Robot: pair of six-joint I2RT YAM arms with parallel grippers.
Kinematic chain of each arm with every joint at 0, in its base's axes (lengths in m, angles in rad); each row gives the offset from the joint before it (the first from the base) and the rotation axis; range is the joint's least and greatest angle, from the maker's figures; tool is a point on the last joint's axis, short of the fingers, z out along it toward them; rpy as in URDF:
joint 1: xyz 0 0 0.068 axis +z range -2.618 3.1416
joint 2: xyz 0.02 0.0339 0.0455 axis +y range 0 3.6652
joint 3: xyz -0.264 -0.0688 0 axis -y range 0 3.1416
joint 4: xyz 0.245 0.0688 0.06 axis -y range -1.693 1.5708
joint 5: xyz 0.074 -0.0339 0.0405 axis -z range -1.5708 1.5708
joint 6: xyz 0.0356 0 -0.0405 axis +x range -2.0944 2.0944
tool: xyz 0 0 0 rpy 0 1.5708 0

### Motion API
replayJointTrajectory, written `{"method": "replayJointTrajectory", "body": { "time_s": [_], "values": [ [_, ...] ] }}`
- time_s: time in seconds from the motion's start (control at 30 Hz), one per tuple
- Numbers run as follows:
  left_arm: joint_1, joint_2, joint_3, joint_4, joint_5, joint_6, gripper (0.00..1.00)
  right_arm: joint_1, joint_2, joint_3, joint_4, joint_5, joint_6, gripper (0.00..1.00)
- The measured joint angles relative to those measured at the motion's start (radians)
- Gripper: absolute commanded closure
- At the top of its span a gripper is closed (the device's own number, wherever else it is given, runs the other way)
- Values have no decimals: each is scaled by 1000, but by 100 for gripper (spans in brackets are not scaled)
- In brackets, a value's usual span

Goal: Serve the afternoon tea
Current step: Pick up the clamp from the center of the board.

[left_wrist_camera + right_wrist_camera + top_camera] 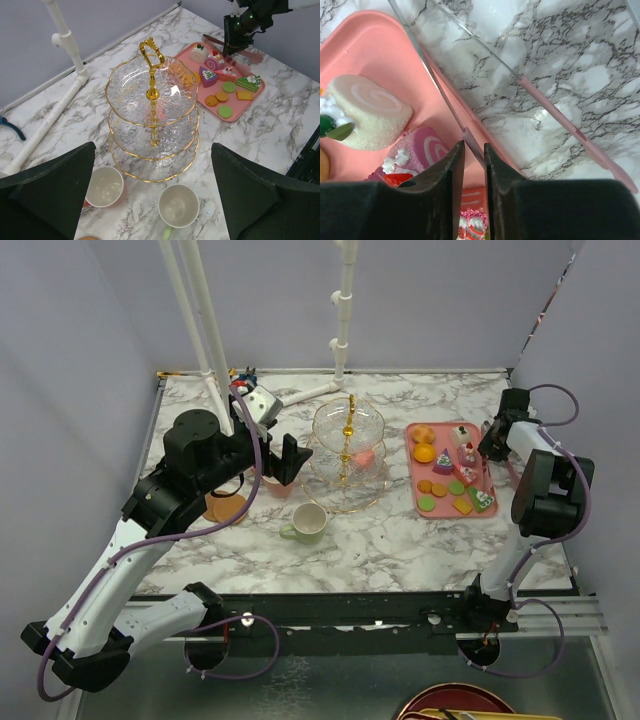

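Note:
The clear three-tier stand (348, 455) with its gold stem stands mid-table, a pink item on one of its tiers (152, 115). In front of it sit a pink mug (104, 186) and a pale-green mug (308, 522) (178, 205). A brown coaster (226, 507) lies to their left. My left gripper (290, 458) (152, 150) hovers open above the mugs, holding nothing. Macarons and cakes (445, 460) (367, 112) lie on the pink tray (412, 470). My right gripper (490, 445) (474, 147) is at the tray's right rim, jaws closing on the pink handle of one arm of the tongs (472, 140).
The tongs' other arm (560, 120) lies on the marble beside the tray. White pipe posts (200, 320) (65, 85) stand at the back left, with small blue and red items (243, 375) near them. Grey walls close in on three sides.

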Motion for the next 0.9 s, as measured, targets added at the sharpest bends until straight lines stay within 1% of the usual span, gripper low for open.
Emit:
{"method": "replayJointTrajectory", "body": {
  "time_s": [0.1, 0.17, 0.37, 0.53, 0.63, 0.73, 0.83, 0.9],
  "values": [
    [0, 0, 0, 0, 0, 0, 1, 0, 0, 13, -2, 8, -4, 81],
    [0, 1, 0, 0, 0, -1, 1, 0, 0, 16, -1, 14, -9, 82],
    [0, 3, 0, 0, 0, -3, 1, 0, 5, 16, -4, 19, -12, 77],
    [0, 3, 1, 0, 0, -5, 1, 0, 37, 16, -4, 19, -12, 77],
    [0, 3, 1, 0, 0, -5, 1, 5, 47, 16, -6, 16, -11, 82],
    [0, 3, 1, 0, 0, -5, 1, 5, 49, 16, -9, 16, -11, 91],
    [0, 3, 1, -1, 0, -5, 1, 6, 48, 16, -10, 19, -11, 98],
    [0, 3, 1, -1, 0, -5, 1, 6, 40, 16, -13, 26, -12, 99]
  ]
}}
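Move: Right between the right hand's finger pads is the tray-side arm of the clamp; the clamp's middle is about 4 cm ahead, 2 cm to the right and 2 cm lower. The pink roll is some 4 cm left and 1 cm ahead, the white roll 6 cm left and 5 cm ahead, the red cake slice 4 cm left and 4 cm back. From the left hand the clamp is about 22 cm ahead, 52 cm right and 36 cm below. Closing around the clamp's tray-side arm, the right hand first rises by about half a centimetre, then sinks roughly 2 cm beside the tray's right rim, fingers still partly open. Once down, it shuts them nearly fully, pinching that arm near the top of its pink part, and eases up slightly at the end. ##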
